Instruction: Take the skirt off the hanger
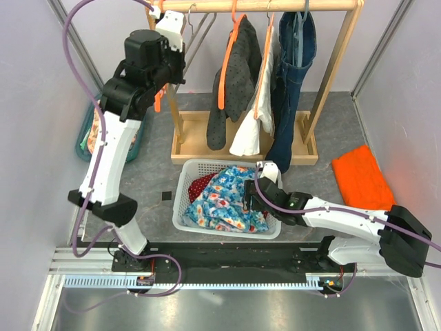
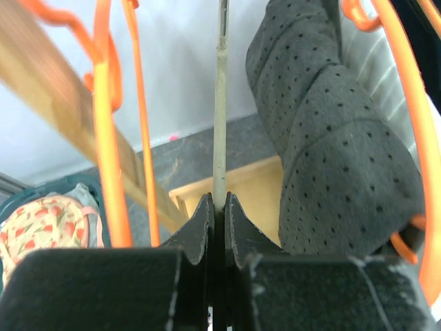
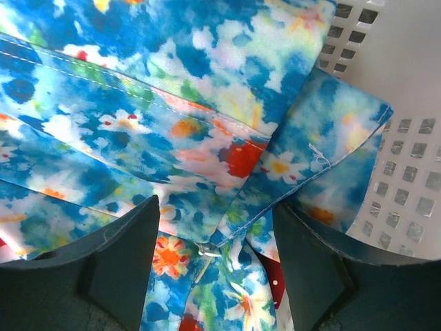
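The skirt point(image 1: 224, 196), blue with a flower print, lies crumpled in the white basket point(image 1: 183, 200). In the right wrist view the skirt point(image 3: 172, 103) fills the frame, folded with a stitched hem. My right gripper point(image 1: 251, 198) hangs low over it, open point(image 3: 217, 207), its fingers straddling a fold without pinching it. High at the rack's left end, my left gripper point(image 1: 172, 27) is shut point(image 2: 218, 200) on the thin grey hanger point(image 2: 220, 103). No cloth hangs from the grey hanger point(image 1: 200, 34).
The wooden rack point(image 1: 262, 5) carries orange hangers with a grey dotted garment point(image 1: 238, 69), a white one point(image 1: 251, 131) and jeans point(image 1: 293, 76). A red dotted cloth point(image 1: 200, 185) lies under the skirt. An orange cloth point(image 1: 362, 176) lies right. A teal basket point(image 1: 86, 138) stands left.
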Controlling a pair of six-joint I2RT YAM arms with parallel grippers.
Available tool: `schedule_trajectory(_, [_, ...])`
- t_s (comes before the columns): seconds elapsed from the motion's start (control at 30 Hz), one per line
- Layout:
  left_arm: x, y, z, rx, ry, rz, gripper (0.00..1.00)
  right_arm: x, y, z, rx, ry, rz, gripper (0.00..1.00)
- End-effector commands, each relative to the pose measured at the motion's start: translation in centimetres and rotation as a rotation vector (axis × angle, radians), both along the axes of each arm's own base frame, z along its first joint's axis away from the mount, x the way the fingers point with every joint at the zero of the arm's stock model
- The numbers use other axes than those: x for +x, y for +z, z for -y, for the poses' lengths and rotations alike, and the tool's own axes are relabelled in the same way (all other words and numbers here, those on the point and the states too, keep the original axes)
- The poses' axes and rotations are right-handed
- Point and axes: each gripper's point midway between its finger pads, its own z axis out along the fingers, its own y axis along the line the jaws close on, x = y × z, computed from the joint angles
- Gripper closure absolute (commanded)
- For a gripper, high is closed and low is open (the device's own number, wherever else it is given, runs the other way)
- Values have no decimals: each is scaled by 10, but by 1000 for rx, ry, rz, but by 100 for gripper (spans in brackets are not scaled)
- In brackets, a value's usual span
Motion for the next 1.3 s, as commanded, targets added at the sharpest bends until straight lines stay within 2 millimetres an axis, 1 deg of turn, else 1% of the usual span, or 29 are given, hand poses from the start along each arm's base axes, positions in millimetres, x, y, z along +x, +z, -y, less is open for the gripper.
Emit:
schedule_trajectory(0.0, [22, 23, 3, -64, 36, 74, 98, -2, -1, 7, 15, -19, 6, 26])
schedule_trajectory(0.03, [23, 28, 3, -70, 36, 91, 98, -3, -1, 8, 17, -18, 6, 26])
schedule_trajectory(0.07, [30, 24, 4, -67, 39, 86, 98, -3, -1, 8, 20, -19, 7, 26])
schedule_trajectory(0.17, [36, 30, 3, -78, 54, 109, 98, -5, -5, 11, 18, -20, 2, 26])
schedule_trajectory(0.2, [41, 26, 5, -78, 56, 103, 98, -5, -5, 11, 19, -20, 3, 27])
schedule_trajectory(0.27, [42, 31, 6, -88, 53, 115, 98, -5, -6, 12, 17, -24, 4, 26])
schedule_trajectory(0.37, [50, 27, 9, -88, 55, 115, 98, -6, -7, 13, 19, -23, 4, 26])
schedule_trajectory(0.6, [68, -3, 11, -49, 72, 55, 98, -4, 0, 13, 27, -29, 20, 26])
schedule_trajectory(0.73, [69, -8, 10, -43, 79, 45, 98, 1, 2, 15, 29, -42, 26, 25])
schedule_trajectory(0.77, [66, -5, 10, -45, 76, 48, 98, 2, 4, 15, 32, -44, 27, 25])
schedule_trajectory(0.8, [66, -4, 9, -45, 78, 49, 85, 3, 3, 15, 29, -44, 24, 25])
schedule_trajectory(0.87, [59, 5, 6, -54, 76, 66, 70, 6, 6, 13, 34, -46, 25, 25])
schedule_trajectory(0.9, [56, 9, 4, -57, 77, 75, 60, 6, 6, 13, 31, -46, 25, 25])
schedule_trajectory(0.97, [49, 17, 1, -66, 76, 89, 56, 8, 8, 12, 35, -47, 27, 25])
schedule_trajectory(1.0, [48, 17, 3, -65, 70, 88, 50, 9, 8, 11, 36, -49, 25, 25])
schedule_trajectory(1.07, [43, 17, 5, -59, 52, 87, 41, 9, 9, 10, 38, -45, 24, 25])
schedule_trajectory(1.17, [37, 19, 4, -52, 47, 93, 37, 8, 7, 11, 35, -48, 20, 24])
schedule_trajectory(1.27, [26, 34, 2, -76, 40, 123, 24, 9, 8, 13, 35, -56, 29, 23])
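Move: The left hand holds the bare grey hanger by its near end; the rail spot for it is about 14 cm ahead, 2 cm right and 15 cm above. Orange hangers are some 10 cm ahead and 6 cm left, a bit higher; the dotted grey garment is roughly 10 cm ahead, 14 cm right and slightly lower. The right hand is in the basket, whose middle is about 6 cm left, level fore and aft and slightly below. Still pinching the grey hanger, the left hand carries it forward about 6 cm under the rail, sinking slightly to leave it hanging; the fingers then open wide and let go, and the hand starts back by about a centimetre. The right hand, open and inside the basket, pushes the basket some 1.5 cm right. ##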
